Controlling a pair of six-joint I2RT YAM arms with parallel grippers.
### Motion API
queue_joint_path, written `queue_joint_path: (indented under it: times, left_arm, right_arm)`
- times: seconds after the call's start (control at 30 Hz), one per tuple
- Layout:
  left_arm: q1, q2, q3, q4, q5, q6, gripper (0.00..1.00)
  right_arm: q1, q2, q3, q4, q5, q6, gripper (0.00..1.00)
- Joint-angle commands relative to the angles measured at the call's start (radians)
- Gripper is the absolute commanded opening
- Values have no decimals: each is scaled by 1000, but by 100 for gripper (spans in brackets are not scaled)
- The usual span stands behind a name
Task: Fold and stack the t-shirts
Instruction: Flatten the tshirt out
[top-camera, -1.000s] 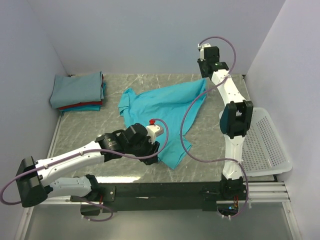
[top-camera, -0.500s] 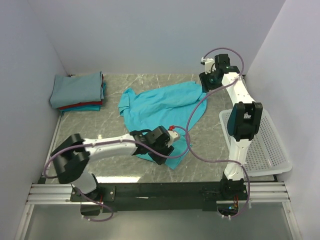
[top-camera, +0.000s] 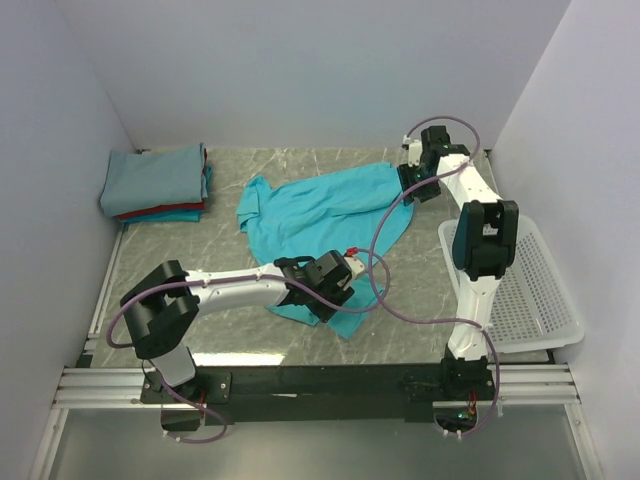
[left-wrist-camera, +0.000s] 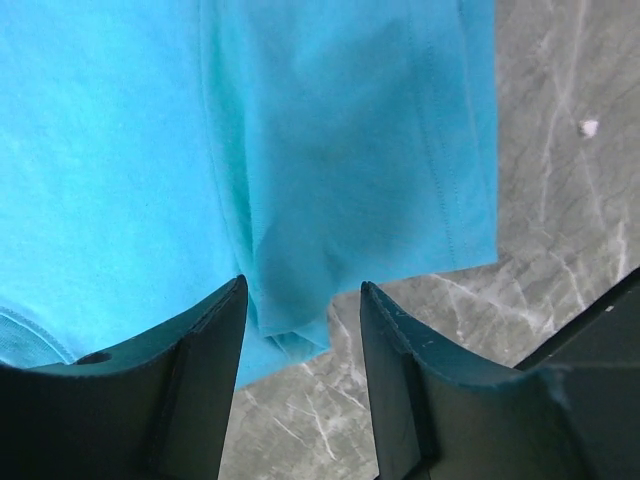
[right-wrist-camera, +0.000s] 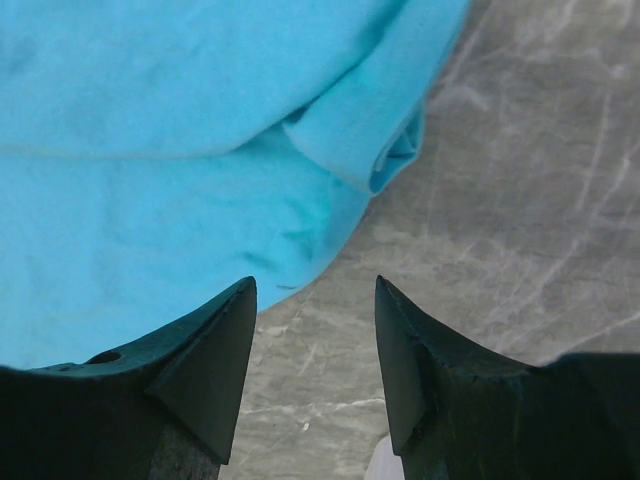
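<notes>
A bright turquoise t-shirt lies spread and rumpled in the middle of the marble table. A stack of folded t-shirts, grey-blue on top of red and teal, sits at the far left. My left gripper is low over the turquoise shirt's near hem. In the left wrist view it is open, with a folded corner of the hem between its fingertips. My right gripper hovers at the shirt's far right corner. It is open over bare marble, beside the shirt's rolled edge.
A white mesh basket stands at the right edge beside the right arm. Purple cables loop over the shirt's right side. Walls close in the back and both sides.
The left arm has stretched rightward and dropped to the shirt's near hem. The right arm has come down to the shirt's far right corner, and its jaws have opened wider.
</notes>
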Motion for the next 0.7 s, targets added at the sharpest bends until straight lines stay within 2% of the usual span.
queue_joint_path:
  times: [0.0, 0.1, 0.27, 0.53, 0.63, 0.67]
  left_arm:
    - [-30, -22, 53, 13, 9, 11, 54]
    - [-59, -51, 56, 51, 66, -11, 54]
    - [-111, -14, 72, 107, 115, -49, 55]
    - [-197, 165, 145, 79, 43, -68, 55]
    - [-211, 204, 167, 53, -1, -71, 54]
    - [-213, 208, 170, 47, -11, -74, 53]
  right_arm:
    - [-1, 20, 13, 40, 89, 66, 57]
    - [-1, 46, 36, 34, 101, 82, 56]
    - [0, 110, 113, -13, 95, 103, 49]
    - [0, 178, 161, -38, 100, 114, 49]
    - [-1, 182, 162, -44, 77, 112, 36]
    - [2, 170, 149, -39, 66, 114, 29]
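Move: For my right hand, the t-shirt's far right folded corner is about 6 cm below, 1 cm ahead and 1 cm right; the basket stands some 26 cm back and 18 cm right. For my left hand, the shirt's near corner lies roughly 6 cm back, 4 cm right and 4 cm below. The shirt's other corner on that side is about 3 cm ahead and 9 cm right, the table's front edge straight back some 14 cm. I sink my right hand about 5 cm almost straight down onto the folded far corner, then start closing its fingers around the fold. Meanwhile I swing my left hand some 10 cm right and back over the cloth towards the near corner, rising slightly before dipping, turning about 10 degrees clockwise with the fingers kept open. ##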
